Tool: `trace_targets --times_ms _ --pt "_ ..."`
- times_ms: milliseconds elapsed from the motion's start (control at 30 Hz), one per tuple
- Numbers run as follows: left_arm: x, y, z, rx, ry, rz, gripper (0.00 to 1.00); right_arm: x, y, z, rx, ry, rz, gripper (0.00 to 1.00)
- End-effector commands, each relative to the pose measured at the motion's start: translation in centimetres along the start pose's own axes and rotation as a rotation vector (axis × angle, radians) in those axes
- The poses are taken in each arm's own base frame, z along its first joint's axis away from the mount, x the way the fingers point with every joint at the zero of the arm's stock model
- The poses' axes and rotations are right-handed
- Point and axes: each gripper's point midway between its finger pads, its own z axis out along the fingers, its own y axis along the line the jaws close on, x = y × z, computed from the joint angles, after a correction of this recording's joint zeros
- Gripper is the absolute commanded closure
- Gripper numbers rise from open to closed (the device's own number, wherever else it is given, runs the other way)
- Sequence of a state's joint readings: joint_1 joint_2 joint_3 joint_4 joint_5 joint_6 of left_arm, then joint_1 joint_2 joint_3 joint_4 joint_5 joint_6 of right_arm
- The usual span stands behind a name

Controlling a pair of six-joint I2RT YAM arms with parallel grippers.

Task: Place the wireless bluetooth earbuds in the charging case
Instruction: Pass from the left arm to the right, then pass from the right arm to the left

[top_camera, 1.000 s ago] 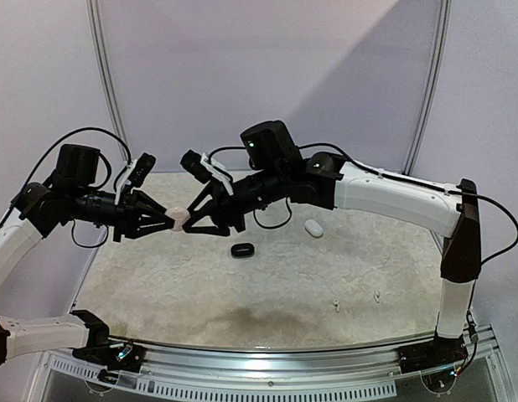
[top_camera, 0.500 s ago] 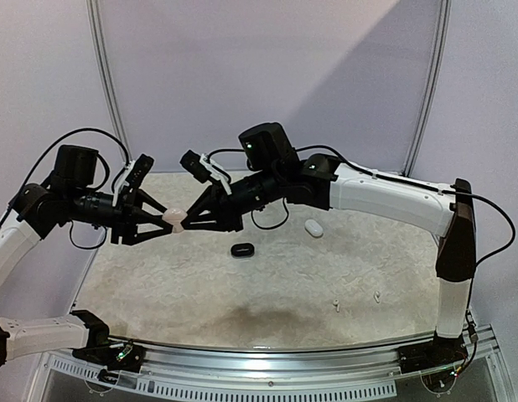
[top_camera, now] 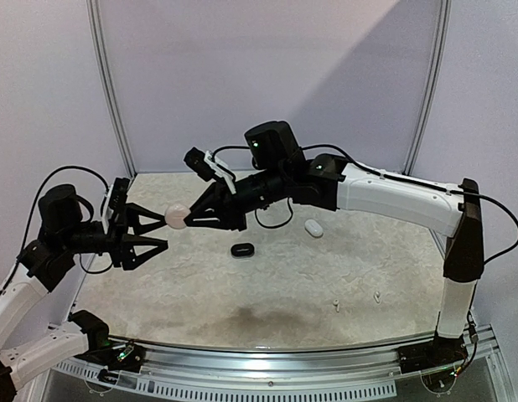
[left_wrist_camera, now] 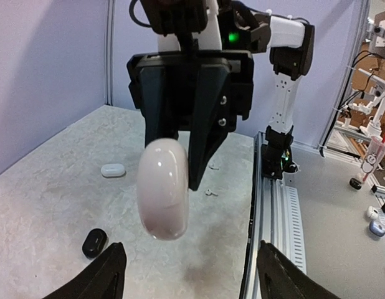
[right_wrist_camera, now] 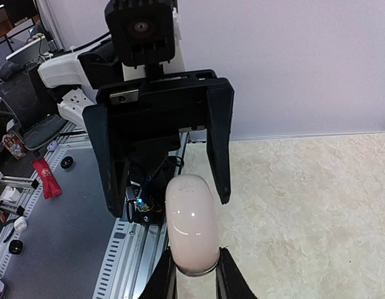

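A pale pink pebble-shaped charging case (top_camera: 176, 216) hangs in the air above the table's left side, lid closed. My right gripper (top_camera: 189, 219) is shut on one end of it; the right wrist view shows the case (right_wrist_camera: 191, 224) pinched between the two fingertips (right_wrist_camera: 168, 278). My left gripper (top_camera: 163, 232) stands open just left of the case and apart from it, its fingers (left_wrist_camera: 109, 274) spread wide below the case (left_wrist_camera: 163, 189). Two tiny white earbuds (top_camera: 334, 306) (top_camera: 377, 296) lie on the mat at the front right.
A black case (top_camera: 241, 249) and a white case (top_camera: 313, 227) lie on the mat near the middle. The left wrist view shows the same white case (left_wrist_camera: 113, 169), black case (left_wrist_camera: 95, 242) and an earbud (left_wrist_camera: 209, 192). A metal rail (top_camera: 267, 356) runs along the near edge.
My left gripper let go of the pink case, opened wide and drew back to the left and down. My right gripper closed on the case and now holds it alone.
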State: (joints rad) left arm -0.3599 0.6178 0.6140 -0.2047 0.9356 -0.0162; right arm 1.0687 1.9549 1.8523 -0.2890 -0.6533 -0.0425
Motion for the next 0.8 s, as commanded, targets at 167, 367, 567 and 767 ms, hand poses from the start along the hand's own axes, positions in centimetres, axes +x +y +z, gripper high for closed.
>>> trace_targets --times_ms 167,367,567,767 --pt "-4.7 -0.2 0.4 0.063 -0.150 0.079 0.41 -2.4 0.9 -1.6 0.021 -0.048 -0.073 1.00" --pt "-3.8 -0.4 1.1 0.087 -0.132 0.047 0.49 -2.6 0.8 -1.6 0.028 -0.053 -0.072 1.00" --pt "-2.6 0.1 1.8 0.100 -0.087 -0.016 0.50 -3.2 1.3 -1.7 0.032 -0.070 -0.094 1.00" --pt "-2.3 0.4 1.9 0.090 -0.078 -0.022 0.59 -3.2 1.3 -1.7 0.031 -0.071 -0.106 1.00"
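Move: The round pinkish-white charging case, already held at the right hand's fingertips, has its middle about 4 cm to the left hand's right, 2 cm ahead and 3 cm above; from the right hand it sits some 2 cm left and 1 cm up. On the table, roughly 28 cm below the left hand, the black oval case lies 14 cm to its right and 16 cm ahead, the small white case about 34 cm right and 24 cm ahead. The round case stays pinched in the right gripper, which holds nearly still and lifts it about 1 cm late on. Towards it the freed left hand rises some 3.5 cm, then sinks back over 1 cm, easing forward and right about 1.5 cm each; its fingers tip up and turn slightly clockwise, closing partway to straddle the case with no clear touch. ##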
